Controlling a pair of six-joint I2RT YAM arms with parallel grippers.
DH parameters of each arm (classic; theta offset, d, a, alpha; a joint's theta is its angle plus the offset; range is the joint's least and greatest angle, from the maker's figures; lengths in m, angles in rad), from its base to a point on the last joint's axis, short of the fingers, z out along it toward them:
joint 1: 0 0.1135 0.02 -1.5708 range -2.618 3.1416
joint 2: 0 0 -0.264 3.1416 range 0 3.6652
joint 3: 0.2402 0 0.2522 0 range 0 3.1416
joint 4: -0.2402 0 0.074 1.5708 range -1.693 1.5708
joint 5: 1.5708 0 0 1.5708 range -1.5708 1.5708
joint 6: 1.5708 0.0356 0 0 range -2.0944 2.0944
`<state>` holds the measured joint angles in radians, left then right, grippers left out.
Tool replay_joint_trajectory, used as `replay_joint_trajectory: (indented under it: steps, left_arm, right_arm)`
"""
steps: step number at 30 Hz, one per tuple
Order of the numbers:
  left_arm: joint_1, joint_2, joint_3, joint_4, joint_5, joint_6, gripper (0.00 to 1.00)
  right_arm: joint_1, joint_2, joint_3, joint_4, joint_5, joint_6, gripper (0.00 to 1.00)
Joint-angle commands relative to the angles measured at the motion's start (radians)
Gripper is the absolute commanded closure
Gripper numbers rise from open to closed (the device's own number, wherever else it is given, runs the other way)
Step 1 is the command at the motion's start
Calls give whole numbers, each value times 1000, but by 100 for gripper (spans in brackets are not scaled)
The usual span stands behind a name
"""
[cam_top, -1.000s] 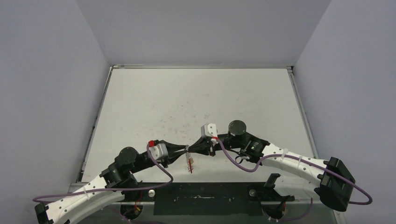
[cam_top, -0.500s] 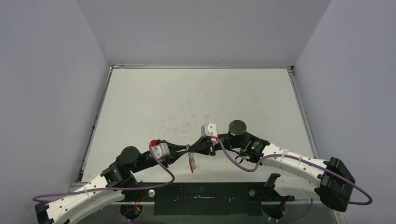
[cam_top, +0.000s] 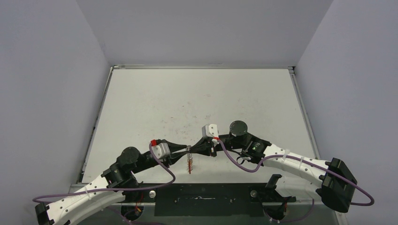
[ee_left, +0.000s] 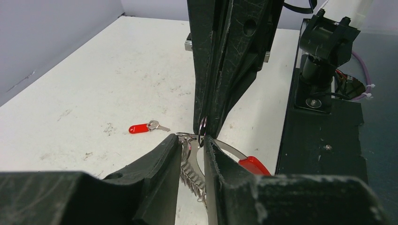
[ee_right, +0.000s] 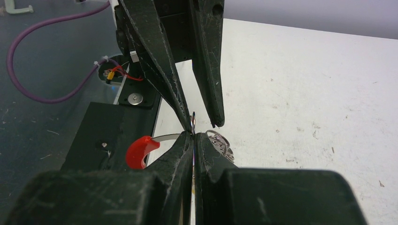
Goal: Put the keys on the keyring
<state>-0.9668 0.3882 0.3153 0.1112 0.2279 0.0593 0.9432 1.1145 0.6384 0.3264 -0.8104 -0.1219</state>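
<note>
My left gripper [ee_left: 193, 141] is slightly open around the keyring [ee_left: 191, 165], a silvery coiled loop with a red sleeve [ee_left: 254, 165], and holds it above the table. In the top view the keyring [cam_top: 189, 164] hangs below both fingertips near the front edge. My right gripper [ee_right: 193, 135] is shut tip to tip against the left one [cam_top: 186, 150]. It pinches a key's small silver ring [ee_right: 193, 120], which touches the keyring's end. That key's head is hidden between the fingers. The red-headed key [ee_left: 141, 127] lies flat on the table beyond the grippers.
The black base plate [ee_left: 324, 140] with arm mounts runs along the table's front edge, right beside the grippers. Purple cables [cam_top: 244, 164] loop off both wrists. Grey walls enclose the white table [cam_top: 197, 103] on three sides.
The left gripper has stayed in place and the hanging keyring has swung a little to the left. The right arm has stayed still.
</note>
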Motion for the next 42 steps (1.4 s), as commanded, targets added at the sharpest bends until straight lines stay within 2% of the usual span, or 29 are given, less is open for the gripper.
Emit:
replay_joint_trajectory:
  steps: [1,5,8,10,11,16,19,20,23,29,37,42]
  left_arm:
    - [-6,3,22,109,18,-22,77]
    - [-6,10,24,100,19,-18,85]
    - [-6,16,28,79,17,-10,100]
    - [-6,18,30,68,13,-9,100]
    - [-6,18,30,64,12,-9,100]
    - [-6,10,31,47,6,-11,100]
    - [-6,4,27,42,-1,-14,100]
    - [-6,1,26,38,-5,-15,100]
    - [-6,-10,22,27,-9,-20,100]
    - [-6,-43,22,-16,-25,-30,100]
    - [-6,-90,13,-52,-43,-45,100]
    - [-6,-89,17,-55,-39,-49,100]
  right_arm:
    - [10,-11,4,71,-19,-7,100]
    - [10,-13,6,70,-19,-5,100]
    - [11,-14,7,69,-19,-6,100]
    - [11,-14,7,63,-17,-9,100]
    - [11,-16,7,57,-15,-13,96]
    - [9,-44,-5,58,49,1,52]
    - [3,-73,-16,62,92,8,7]
    - [-1,-82,-19,60,102,8,1]
    - [-19,-103,-19,32,167,39,0]
    - [-110,-111,13,-55,404,290,0]
    - [-334,-38,32,-122,388,492,0]
    - [-440,107,82,-275,492,619,0]
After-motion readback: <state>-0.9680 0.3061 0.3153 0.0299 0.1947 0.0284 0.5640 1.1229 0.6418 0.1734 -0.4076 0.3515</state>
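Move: The keyring's wire loop is pinched in the right fingertips and sits in the left gripper's gap, barely 1 cm to the left hand's right and level. The hoop hangs about 7 cm below both hands, slightly back. The red key lies on the table about 20 cm ahead of the right hand, 10 cm to its right and 19 cm down; from the left hand it is about 19 cm ahead, 12 cm right and as far down. Shut the left fingers on the wire loop first and hold almost still. Only then open the right gripper wide, letting go of the loop, and lift it a touch. Swing it away forward about 16 cm and some 9 cm right towards the red key, sinking in the later part, turning clockwise about 50 degrees while the wrist rolls over. ##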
